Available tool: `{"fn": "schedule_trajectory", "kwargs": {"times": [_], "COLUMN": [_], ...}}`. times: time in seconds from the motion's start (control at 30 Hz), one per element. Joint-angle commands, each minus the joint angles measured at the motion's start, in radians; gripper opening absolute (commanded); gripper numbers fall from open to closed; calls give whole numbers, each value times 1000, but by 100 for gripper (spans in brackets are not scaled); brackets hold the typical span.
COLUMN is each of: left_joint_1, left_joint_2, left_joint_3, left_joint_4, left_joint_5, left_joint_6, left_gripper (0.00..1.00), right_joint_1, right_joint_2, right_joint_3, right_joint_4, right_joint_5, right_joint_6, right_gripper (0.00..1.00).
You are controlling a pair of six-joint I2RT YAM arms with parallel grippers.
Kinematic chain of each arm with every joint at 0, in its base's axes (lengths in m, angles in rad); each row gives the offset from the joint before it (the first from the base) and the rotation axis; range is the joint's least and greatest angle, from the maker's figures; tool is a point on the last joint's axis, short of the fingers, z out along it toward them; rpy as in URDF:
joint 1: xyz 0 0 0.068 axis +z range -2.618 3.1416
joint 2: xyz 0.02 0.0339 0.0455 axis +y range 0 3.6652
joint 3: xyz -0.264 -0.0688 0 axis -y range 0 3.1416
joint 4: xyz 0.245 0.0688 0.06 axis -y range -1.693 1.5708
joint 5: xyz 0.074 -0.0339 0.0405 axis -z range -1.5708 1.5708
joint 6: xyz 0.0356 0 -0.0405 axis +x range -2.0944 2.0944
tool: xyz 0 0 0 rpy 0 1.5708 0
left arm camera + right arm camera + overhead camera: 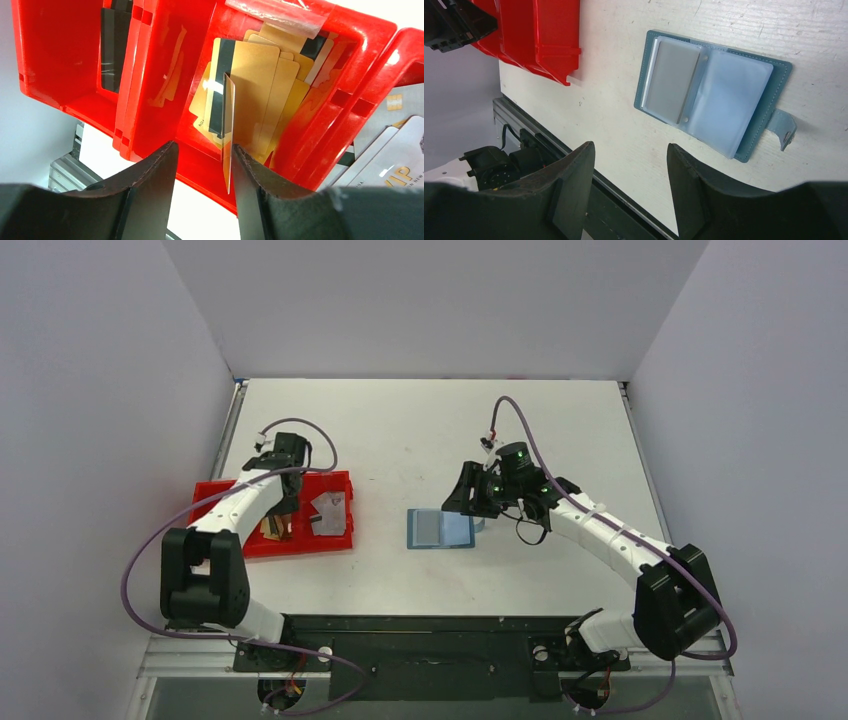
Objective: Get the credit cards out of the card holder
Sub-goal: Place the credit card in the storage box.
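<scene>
The blue card holder (440, 529) lies open on the table, its clear sleeves up and its tab to the right (714, 95). A grey card (671, 82) shows in its left sleeve. My right gripper (630, 150) hovers open beside the holder, nothing between its fingers. My left gripper (202, 150) is over the red tray's middle compartment with its jaws apart. A gold credit card (228, 130) stands edge-on against the right finger, with a clear gap to the left finger. Several gold cards (265, 85) lie in that compartment below.
The red three-compartment tray (345, 540) sits at the left of the table. Its right compartment holds a grey card (328, 512) and its left one dark cards (111, 50). White walls close in three sides.
</scene>
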Motion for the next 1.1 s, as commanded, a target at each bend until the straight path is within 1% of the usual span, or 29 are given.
{"fn": "schedule_trajectory", "kwargs": {"times": [0.0,0.2,0.33,0.47,0.5,0.53,0.63,0.67,0.73,0.8,0.93,1.07], "left_joint_1": [7,7,6,4,4,3,-2,-7,-44,-124,-243,-289], "left_joint_2": [-60,-125,-182,-231,-250,-269,-295,-298,-301,-308,-296,-279], "left_joint_3": [47,68,80,78,65,57,-2,-12,-37,-61,-99,-151], "left_joint_4": [5,6,10,20,28,50,122,151,188,230,340,441], "left_joint_5": [29,79,158,332,406,449,680,714,787,813,861,890], "left_joint_6": [-15,-16,-15,-30,-37,-55,-120,-134,-169,-205,-292,-365], "left_gripper": [42,43,44,44,44,44,45,45,45,45,45,45], "right_joint_1": [10,31,46,70,74,86,113,127,153,176,216,242], "right_joint_2": [-21,5,29,59,65,78,111,130,155,185,263,317], "right_joint_3": [21,35,51,67,74,78,93,100,107,118,149,169], "right_joint_4": [6,5,-14,-35,-37,-38,-38,-36,-24,-18,-21,-20], "right_joint_5": [11,37,80,137,147,168,225,254,293,333,389,454], "right_joint_6": [-17,-13,-20,-26,-26,-22,-10,-7,8,20,40,59], "right_gripper": [52,51,51,51,51,51,51,50,50,50,49,49]}}
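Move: The card holder lies about 40 cm to the left hand's right, level fore and aft and some 6 cm lower. The freed gold card stands between that hand's open fingers, roughly 3 cm below; the grey cards' compartment is about 12 cm right, 4 cm ahead and 5 cm below. From the right hand the card holder's middle is about 3 cm left, 1 cm back and 12 cm below. Open left hand rises from box and swings 23 cm right; right hand sinks 8 cm towards card holder. ##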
